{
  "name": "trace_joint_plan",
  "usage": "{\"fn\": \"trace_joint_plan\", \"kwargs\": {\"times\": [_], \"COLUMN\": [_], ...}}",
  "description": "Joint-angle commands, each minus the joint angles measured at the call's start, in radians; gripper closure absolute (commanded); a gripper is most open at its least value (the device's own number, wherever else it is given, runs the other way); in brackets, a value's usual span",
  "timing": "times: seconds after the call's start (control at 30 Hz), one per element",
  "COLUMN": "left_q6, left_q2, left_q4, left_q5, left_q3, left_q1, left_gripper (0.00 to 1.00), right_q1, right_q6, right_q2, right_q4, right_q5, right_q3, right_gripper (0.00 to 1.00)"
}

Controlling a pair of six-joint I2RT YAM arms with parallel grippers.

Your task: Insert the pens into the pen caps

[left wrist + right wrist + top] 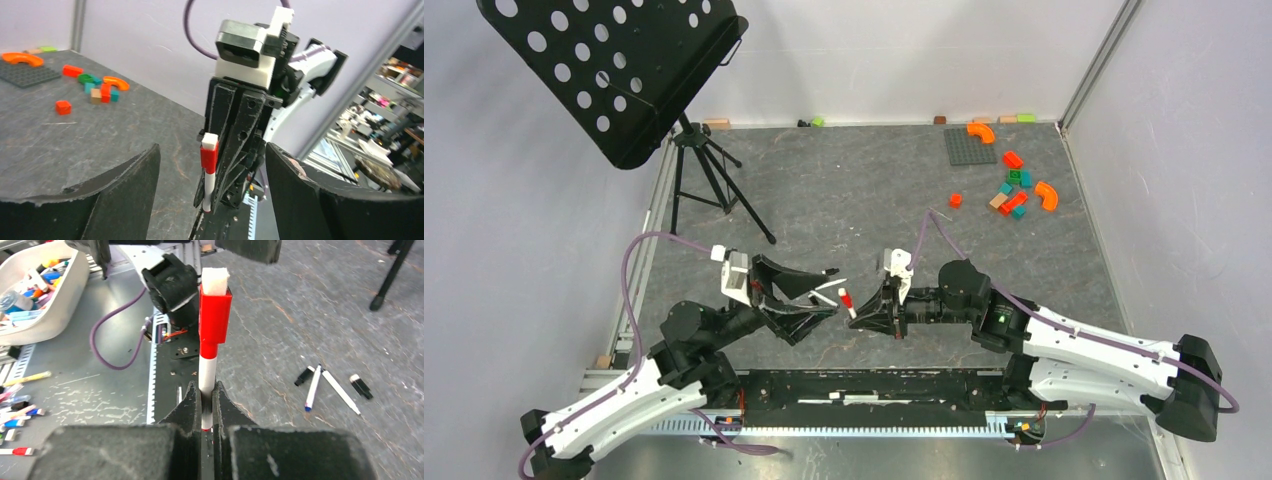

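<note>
My right gripper (207,390) is shut on the white barrel of a pen (207,370) that stands upright between its fingers. A red pen cap (215,315) with a white top sits on the pen's upper end. In the left wrist view the same capped pen (209,170) hangs in front of my left gripper (212,147), whose fingers (130,190) stand wide open on either side without touching it. From above, the left gripper (824,290) and right gripper (869,305) face each other over the pen (847,300). Two more white pens (312,387) and two black pen caps (303,375) lie on the table.
A black music stand (614,70) on a tripod (714,180) fills the back left. Coloured toy blocks (1014,190) and a grey baseplate (969,145) lie at the back right. A white bin of markers (40,290) sits beyond the table's near rail.
</note>
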Motion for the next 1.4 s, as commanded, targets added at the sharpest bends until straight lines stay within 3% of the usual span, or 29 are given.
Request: {"fn": "trace_joint_plan", "kwargs": {"times": [0.0,0.3,0.37,0.57,0.7,0.87,1.03,1.2,1.37], "left_q6": [0.06,0.032,0.031,0.028,0.039,0.011,-0.063,-0.211,-0.29], "left_q2": [0.046,0.148,0.156,0.16,0.19,0.225,0.276,0.328,0.389], "left_q4": [0.075,0.171,0.173,0.165,0.064,0.049,-0.023,-0.116,-0.119], "left_q5": [0.152,0.195,0.187,0.137,0.065,-0.017,-0.185,-0.349,-0.353], "left_q3": [0.0,-0.008,-0.008,-0.018,0.002,-0.011,0.025,0.066,0.084], "left_q1": [-0.004,-0.004,-0.003,-0.004,-0.004,-0.003,-0.005,-0.005,-0.005], "left_gripper": [0.2,0.39,0.48,0.88,0.97,0.98,0.98,0.98,0.98], "right_q1": [0.004,0.005,0.006,0.006,0.006,0.006,0.006,0.006,0.006], "right_q6": [0.006,0.003,-0.005,-0.02,-0.053,-0.08,-0.09,-0.108,-0.107], "right_q2": [-0.004,0.012,0.013,0.015,0.01,0.017,0.074,0.14,0.188], "right_q4": [0.081,0.075,0.063,0.032,-0.037,-0.121,-0.166,-0.172,-0.156], "right_q5": [-0.111,-0.111,-0.107,-0.085,0.03,0.249,0.41,0.475,0.477], "right_q3": [0.01,0.023,0.031,0.054,0.104,0.184,0.244,0.285,0.304], "right_gripper": [1.0,1.0,1.0,1.0,1.0,1.0,1.0,1.0,1.0]}}
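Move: The red cap, already on the pen, stands about 3 cm to the right of the open left hand, level with it fore and aft and 2 cm lower. From the right hand, which holds the pen's barrel, it is 6 cm above, 2 cm ahead and 1 cm left. Roughly 28 cm below the left hand, the near loose pen lies 13 cm ahead and 2 cm left, the far one 16 cm ahead and 1 cm left. The red cap is what the left hand shuts on: its open fingers go some 3 cm right and a little down and back, then pinch the cap from the sides. With the right fingers still holding the barrel below, both hands then travel about 9 cm forward, sinking as they go, fingers swinging to point more forward; the left also rolls its top forward some 20 degrees, the right's tips dip. ##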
